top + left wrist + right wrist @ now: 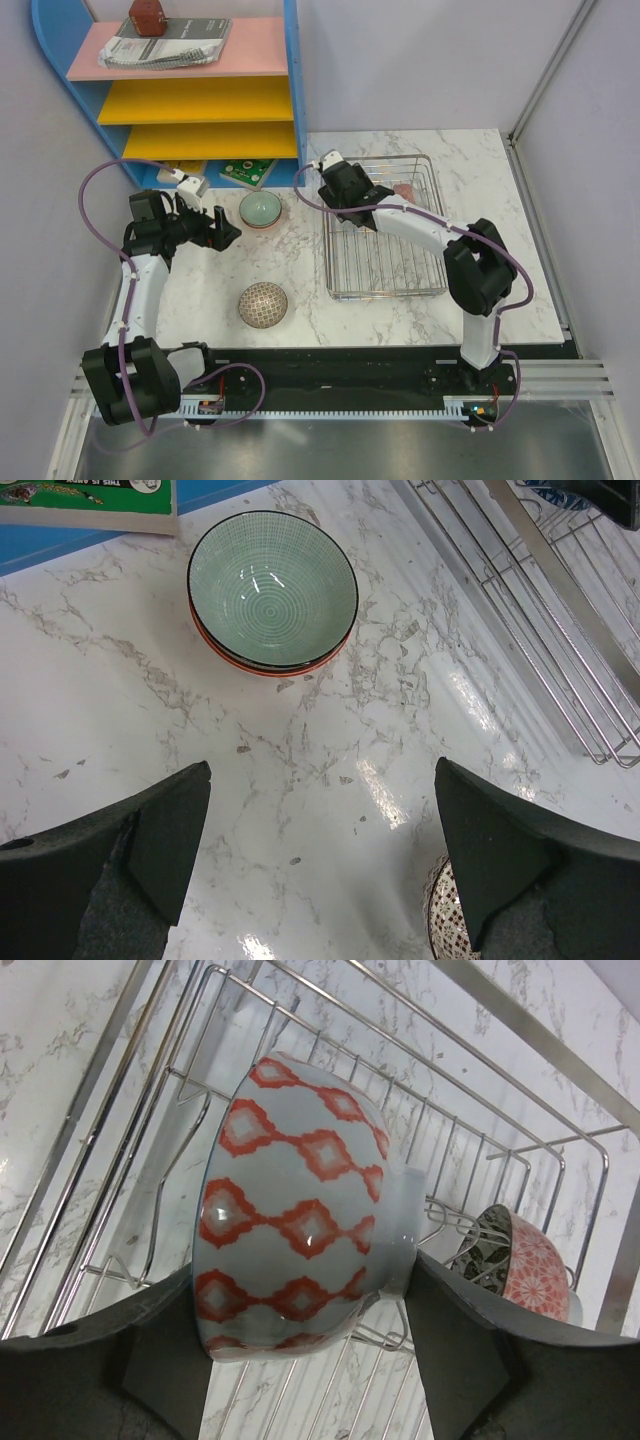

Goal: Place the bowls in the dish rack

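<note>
A red-and-white patterned bowl (300,1200) is on its side over the dish rack (330,1020). My right gripper (300,1280) is opening around it, one finger at the rim and one at the foot. In the rack's far corner a second bowl (525,1260), pink outside and dark patterned inside, leans on the tines. From above, that gripper (345,185) is over the rack's (385,265) back left part. My left gripper (228,232) is open and empty above the marble. A pale green bowl (272,588) tops a stack beyond it. A beige mesh bowl (262,304) sits nearer.
A blue shelf unit (190,90) with pink and yellow shelves stands at the back left, with a notebook (165,45) on top. A green book (248,172) lies at its foot, close behind the green bowl. The rack's left side (540,610) runs along my left gripper's right.
</note>
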### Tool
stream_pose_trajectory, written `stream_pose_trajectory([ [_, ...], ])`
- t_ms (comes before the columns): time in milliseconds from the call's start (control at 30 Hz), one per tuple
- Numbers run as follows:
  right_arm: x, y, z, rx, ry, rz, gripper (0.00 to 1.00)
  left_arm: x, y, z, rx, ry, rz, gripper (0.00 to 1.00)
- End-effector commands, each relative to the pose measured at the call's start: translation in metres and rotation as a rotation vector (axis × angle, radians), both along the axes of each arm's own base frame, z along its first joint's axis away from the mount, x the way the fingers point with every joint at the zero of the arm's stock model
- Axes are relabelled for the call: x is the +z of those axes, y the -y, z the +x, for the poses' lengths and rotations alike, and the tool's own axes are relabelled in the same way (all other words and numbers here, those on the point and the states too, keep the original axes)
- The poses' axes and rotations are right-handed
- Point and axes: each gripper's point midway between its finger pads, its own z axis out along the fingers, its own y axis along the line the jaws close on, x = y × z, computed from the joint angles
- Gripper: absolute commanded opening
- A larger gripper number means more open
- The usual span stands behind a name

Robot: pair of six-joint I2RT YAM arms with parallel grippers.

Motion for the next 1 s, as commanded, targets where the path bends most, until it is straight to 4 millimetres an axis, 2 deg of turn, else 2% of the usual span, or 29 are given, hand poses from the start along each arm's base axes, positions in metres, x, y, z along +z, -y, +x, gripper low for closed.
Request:
stream_pose_trajectory([
  [0,-0.004,-0.021,-0.003,0.049,-0.023,0.011,0.78,0.011,0.000,0.002,-0.018,0.065,0.009,1.00],
  [200,-0.013,-0.020,-0.002,0.044,-0.036,-0.009,0.89,0.010,0.001,0.002,-0.022,0.065,0.010,1.00],
  [267,-0.013,-0.021,-0.002,0.044,-0.039,-0.011,0.96,0.010,0.000,0.002,-0.023,0.064,0.011,1.00],
  [367,-0.008,-0.022,-0.001,0.055,-0.036,-0.017,0.98,0.009,0.000,0.002,-0.024,0.064,0.012,1.00],
  [533,0.019,-0.018,0.004,0.045,0.018,-0.029,0.98,0.006,0.006,-0.002,-0.066,0.053,0.003,1.00],
  [633,0.049,-0.015,0.007,0.040,0.074,-0.012,0.98,0.005,0.009,-0.007,-0.110,0.040,0.005,1.00],
  [733,0.068,-0.011,0.007,0.037,0.108,-0.010,0.98,-0.002,0.008,-0.012,-0.132,0.035,0.043,1.00],
  [967,0.091,0.004,0.007,0.020,0.146,0.004,0.98,-0.027,0.012,-0.030,-0.222,-0.014,0.080,1.00],
])
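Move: The right hand has the blue bowl (red-diamond outside) on its side just above its slot in the dish rack; the slot's middle is roughly 1 cm ahead, 1 cm left and 4 cm down. The pink bowl already racked is about 2 cm ahead and 12 cm right, some 4 cm lower. From the left hand, the brown bowl is about 11 cm back, 8 cm right and 13 cm down; the green bowl is some 13 cm ahead, 8 cm right and 12 cm down. Lower the right gripper about 2.5 cm into the rack, easing slightly left and back, and spread the fingers fully so they let go of the blue bowl; then lift the empty gripper about 5 cm, nearly straight up. Late on, start the open left gripper back and down about 2 cm towards the brown bowl, turning it slightly clockwise. ##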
